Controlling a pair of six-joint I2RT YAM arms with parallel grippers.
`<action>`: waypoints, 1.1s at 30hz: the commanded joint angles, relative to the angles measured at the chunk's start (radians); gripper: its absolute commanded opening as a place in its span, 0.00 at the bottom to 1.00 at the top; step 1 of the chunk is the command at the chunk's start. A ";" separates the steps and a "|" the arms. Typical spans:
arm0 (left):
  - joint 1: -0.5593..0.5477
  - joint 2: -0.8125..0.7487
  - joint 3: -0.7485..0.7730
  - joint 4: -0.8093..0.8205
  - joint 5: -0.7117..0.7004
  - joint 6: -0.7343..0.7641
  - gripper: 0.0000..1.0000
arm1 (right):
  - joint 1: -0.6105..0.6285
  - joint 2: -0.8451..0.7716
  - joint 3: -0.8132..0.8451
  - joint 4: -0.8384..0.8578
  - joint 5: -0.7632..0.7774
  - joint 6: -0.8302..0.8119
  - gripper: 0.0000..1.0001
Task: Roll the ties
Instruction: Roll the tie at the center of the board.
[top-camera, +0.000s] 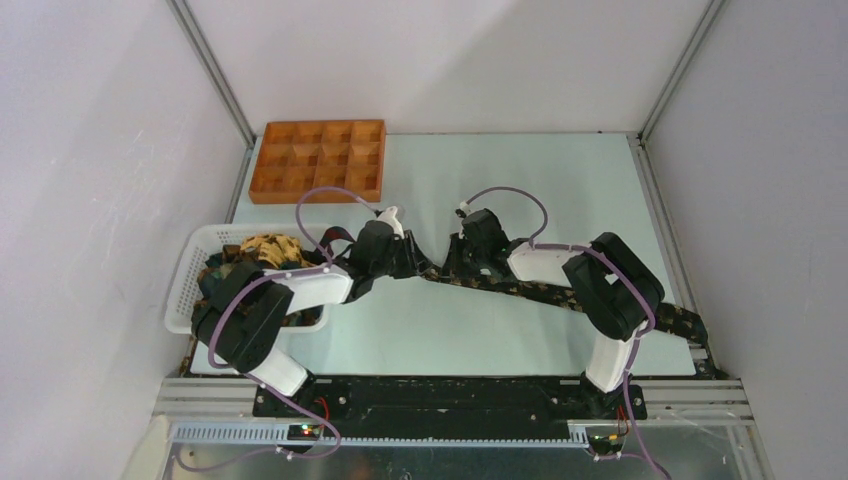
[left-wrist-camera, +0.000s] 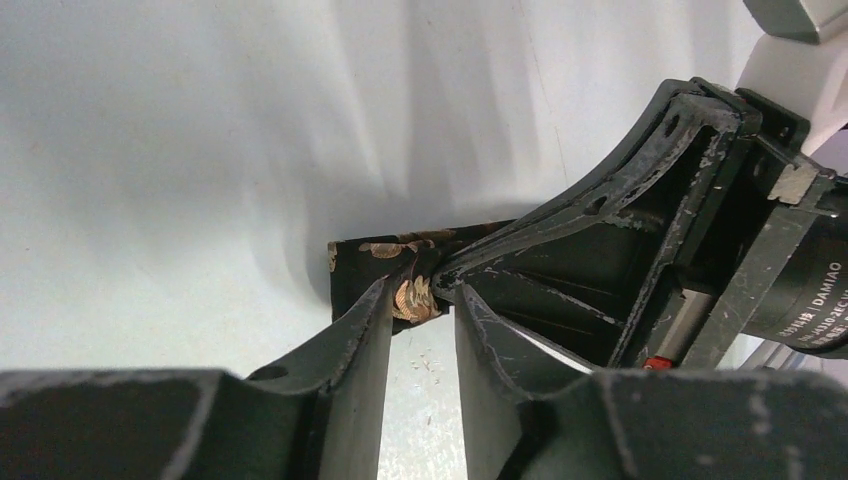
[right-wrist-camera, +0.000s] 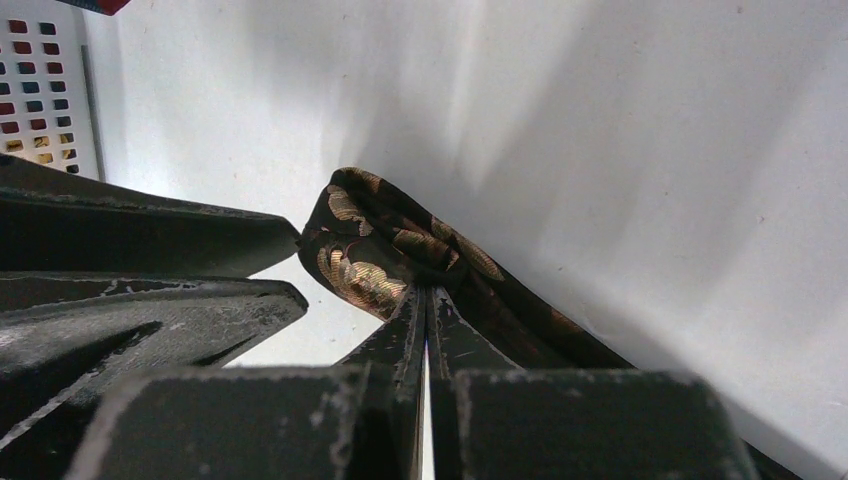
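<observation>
One tie (top-camera: 545, 291), dark with a gold leaf print, lies stretched across the table from the middle to the right edge. Its left end is folded into a small loop (right-wrist-camera: 372, 252). My right gripper (right-wrist-camera: 428, 292) is shut on that folded end, and in the top view it (top-camera: 457, 266) sits over the tie's left tip. My left gripper (left-wrist-camera: 422, 294) faces it from the left with its jaws apart, the tie's end (left-wrist-camera: 362, 262) lying at its fingertips. Bare table shows between the fingers (left-wrist-camera: 362, 330). More ties (top-camera: 256, 254) are heaped in the basket.
A white mesh basket (top-camera: 187, 292) stands at the left table edge beside the left arm. An orange compartment tray (top-camera: 318, 160) sits at the back left. The tie's far end hangs over the right table edge (top-camera: 696, 328). Grey walls close in on both sides.
</observation>
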 joint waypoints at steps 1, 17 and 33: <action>0.000 -0.046 0.026 -0.005 -0.021 0.015 0.29 | 0.005 0.033 0.010 -0.008 0.023 -0.002 0.00; -0.001 0.040 0.056 0.008 -0.019 -0.036 0.00 | 0.002 0.030 0.009 -0.010 0.024 -0.008 0.00; -0.001 0.187 0.010 0.049 -0.023 -0.061 0.00 | -0.001 0.024 0.010 -0.016 0.025 -0.010 0.00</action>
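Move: The tie's rolled end lies some 4 cm below the left hand and about 1 cm to its right, level with it fore and aft. From the right hand it is roughly 2 cm left, 1 cm ahead and about 1 cm below. The middle of the still-flat tie is about 24 cm to the right hand's right and 5 cm back. The white basket sits around 32 cm left of the left hand and 1 cm back, the wooden tray about 21 cm left and 21 cm ahead. The tie's rolled end is held down by the right gripper's shut fingertips, which stay put on it. Over it the left gripper first closes its partly open fingers in the air with barely any travel, then goes nearly straight down about 3.5 cm with them shut, bringing the tips onto the roll close beside the right fingertips. ##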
